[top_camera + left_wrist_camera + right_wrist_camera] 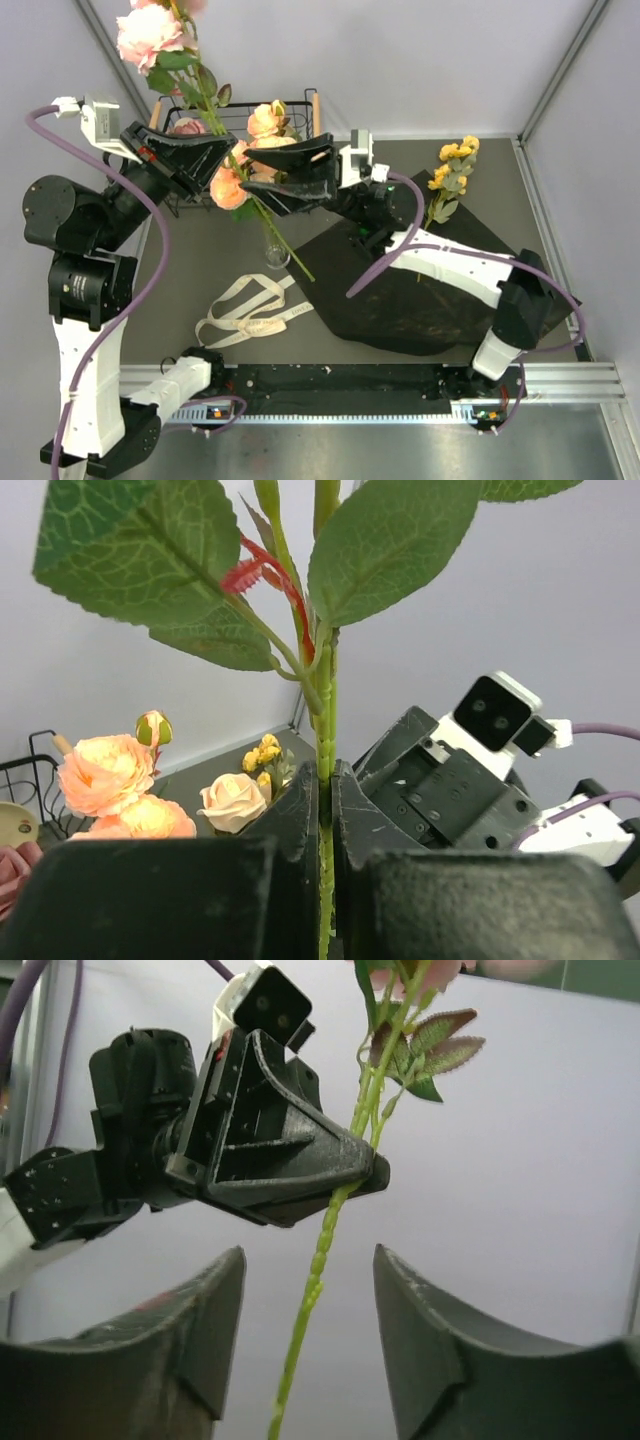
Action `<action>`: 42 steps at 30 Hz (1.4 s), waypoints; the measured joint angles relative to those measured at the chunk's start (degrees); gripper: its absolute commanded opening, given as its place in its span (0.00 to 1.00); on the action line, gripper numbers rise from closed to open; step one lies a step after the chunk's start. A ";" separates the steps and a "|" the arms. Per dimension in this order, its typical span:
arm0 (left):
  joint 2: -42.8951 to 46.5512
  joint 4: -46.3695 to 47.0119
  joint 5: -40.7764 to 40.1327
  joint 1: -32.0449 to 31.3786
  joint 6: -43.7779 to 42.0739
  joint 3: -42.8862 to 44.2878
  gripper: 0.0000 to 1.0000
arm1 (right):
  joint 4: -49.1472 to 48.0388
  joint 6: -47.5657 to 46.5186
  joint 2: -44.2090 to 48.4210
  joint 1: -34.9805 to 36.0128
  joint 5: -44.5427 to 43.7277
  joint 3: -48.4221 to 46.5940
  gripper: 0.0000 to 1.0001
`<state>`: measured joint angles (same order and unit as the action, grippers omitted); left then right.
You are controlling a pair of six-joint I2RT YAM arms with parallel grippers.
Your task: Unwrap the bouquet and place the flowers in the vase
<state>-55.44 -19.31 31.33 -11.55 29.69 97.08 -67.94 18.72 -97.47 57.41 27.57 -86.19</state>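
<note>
My left gripper point(228, 165) is shut on the green stem point(325, 810) of a tall pink rose point(150, 35) and holds it up over the table. In the left wrist view the left gripper point(325, 770) has its jaws pressed on the stem. My right gripper point(262, 190) stands just below, and in its own wrist view the right gripper point(310, 1252) is open, with the stem point(318, 1270) hanging free between its fingers. The clear glass vase point(277, 255) stands under the stem's lower end. Black wrapping paper point(420, 290) lies spread flat. Peach flowers point(265, 120) rest by the basket.
A black wire basket point(250, 108) stands at the back behind the grippers. The cream ribbon point(250, 310) lies loose at the near left. A yellow sprig point(450, 180) lies at the back right beside the paper. Walls close in on three sides.
</note>
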 measured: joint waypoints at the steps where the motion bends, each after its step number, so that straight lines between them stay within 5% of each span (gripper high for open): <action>1: 0.11 -0.04 0.50 -0.04 -0.61 0.02 0.00 | 0.48 -0.07 1.66 0.11 -0.57 2.03 0.63; 11: 2.29 -2.08 5.99 -0.04 -11.08 1.53 0.00 | 12.44 -5.62 22.05 0.24 -6.29 20.90 0.74; 22: 5.20 0.52 6.45 -0.09 -19.82 0.52 0.00 | 24.94 -13.90 25.70 0.13 -8.98 33.20 0.59; 32: 5.35 2.97 5.16 -0.09 -23.30 -1.11 0.00 | 7.13 -15.26 5.03 -0.79 -16.41 44.65 0.84; 42: 6.64 6.12 3.69 -0.09 -24.85 -5.38 0.00 | -3.39 -18.49 -18.58 -2.64 -21.88 31.34 0.91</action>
<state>-48.80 -13.19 35.03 -11.64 4.84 91.70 -71.33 0.23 -116.05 54.76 5.69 -54.85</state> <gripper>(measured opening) 0.038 0.905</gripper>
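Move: The glass vase stands some 16 cm ahead of the open right hand, 6 cm to its left, its middle about 41 cm below; from the left hand, which already holds the pink rose's stem, it is roughly 14 cm ahead, 2 cm left and 45 cm down. Peach blooms top it, around 20 cm above its middle and 4 cm farther out. The wire rack lies about 22 cm beyond the vase and 9 cm left of it, the ribbon 13 cm nearer and 7 cm left. Drawing right about 7 cm off the stem already freed, the right hand opens wider, then swoops down some 38 cm and forward to the vase, its fingers swinging from upward to nearly level beside the glass, short of touching. The left hand keeps its pinch on the rose, eases back about 5 cm, then partly forward again, and tips up roughly 25 degrees, swinging the stem's lower end forward and left. ##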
